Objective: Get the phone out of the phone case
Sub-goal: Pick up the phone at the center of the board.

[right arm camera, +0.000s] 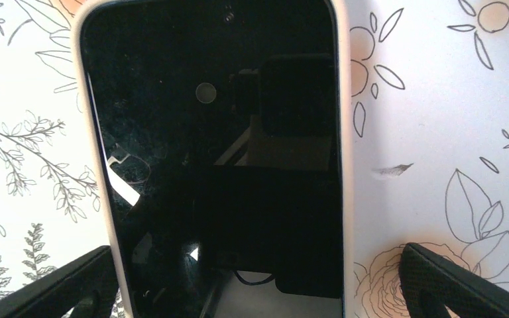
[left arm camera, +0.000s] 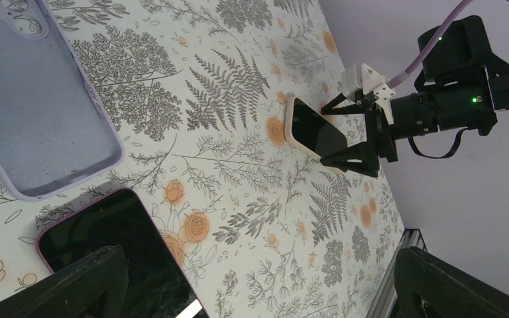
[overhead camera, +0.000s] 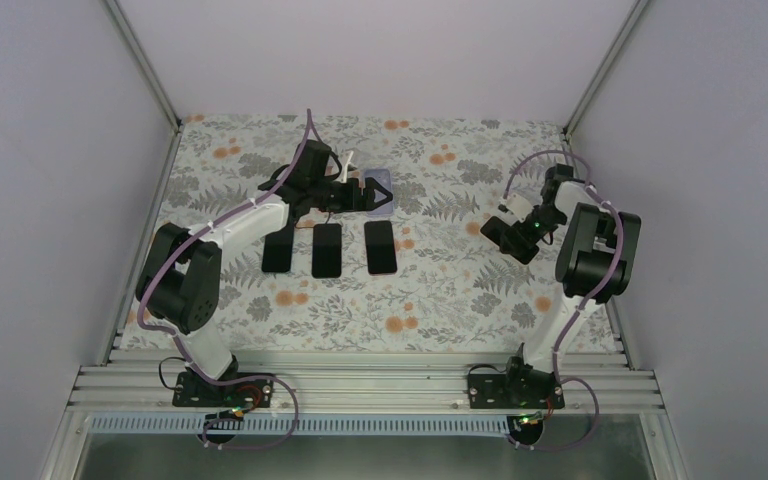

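Observation:
The phone [right arm camera: 212,152], dark screen up, lies in a white phone case [right arm camera: 346,165] on the floral table. My right gripper [right arm camera: 257,265] is open and low over its near end, one finger [right arm camera: 59,285] on each side without touching it. In the left wrist view the same cased phone [left arm camera: 311,129] sits between the right gripper's [left arm camera: 325,135] spread fingers. In the top view the right gripper [overhead camera: 505,235] covers part of it. My left gripper [overhead camera: 365,195] is open and empty at the table's middle back, its fingers [left arm camera: 457,285] wide apart.
An empty lilac case [left arm camera: 33,112] lies under the left gripper, also visible in the top view [overhead camera: 380,188]. Three bare dark phones [overhead camera: 327,250] lie in a row in front of it; the nearest has a pink edge [left arm camera: 113,252]. A metal rail [overhead camera: 360,385] borders the near side.

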Available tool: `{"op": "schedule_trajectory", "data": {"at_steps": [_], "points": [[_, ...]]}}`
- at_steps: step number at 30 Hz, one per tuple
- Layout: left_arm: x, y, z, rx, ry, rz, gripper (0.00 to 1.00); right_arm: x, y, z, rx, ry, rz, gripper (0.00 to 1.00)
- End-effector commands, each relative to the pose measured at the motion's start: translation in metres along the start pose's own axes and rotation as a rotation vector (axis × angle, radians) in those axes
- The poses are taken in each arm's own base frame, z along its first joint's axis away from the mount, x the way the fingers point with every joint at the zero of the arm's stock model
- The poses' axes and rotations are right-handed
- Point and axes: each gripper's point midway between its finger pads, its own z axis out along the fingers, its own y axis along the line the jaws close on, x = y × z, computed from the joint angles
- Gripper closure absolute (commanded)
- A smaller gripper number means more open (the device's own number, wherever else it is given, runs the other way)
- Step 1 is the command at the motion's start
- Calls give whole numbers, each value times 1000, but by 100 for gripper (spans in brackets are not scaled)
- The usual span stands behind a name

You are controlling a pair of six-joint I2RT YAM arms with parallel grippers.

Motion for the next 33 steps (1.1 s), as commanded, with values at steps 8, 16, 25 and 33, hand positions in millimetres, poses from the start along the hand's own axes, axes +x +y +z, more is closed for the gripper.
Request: {"op": "schedule_trajectory", "data": {"at_steps": [8, 16, 25, 33], "points": [[-4, -9, -6, 30, -17, 8, 0, 23, 37, 18, -88, 107, -48, 1], [-3, -8, -5, 27, -16, 7, 0, 26, 42, 15, -46, 112, -66, 1], [-9, -10, -6, 20, -25, 13, 0, 42, 33, 32, 45, 169, -66, 15], [-7, -7, -6, 9, -27, 9, 0, 9, 24, 9, 68, 69, -32, 38]]}}
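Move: Just beneath the right hand's wide-open fingers lies the phone in its pale case, its long side running forward-left to back-right; its middle is about 3 cm to the hand's left, level with it fore and aft, and some 1 cm lower. Nothing else lies near it. From the idle left hand this phone is roughly 31 cm to the right, 1 cm back and 17 cm down. Sliding back about 2 cm and left about 1 cm, low over the table, the right hand first straddles the cased phone more evenly and tips about 5 degrees. Its fingers then close from wide open to roughly three quarters, so that the pads come to pinch the case's two long edges. ##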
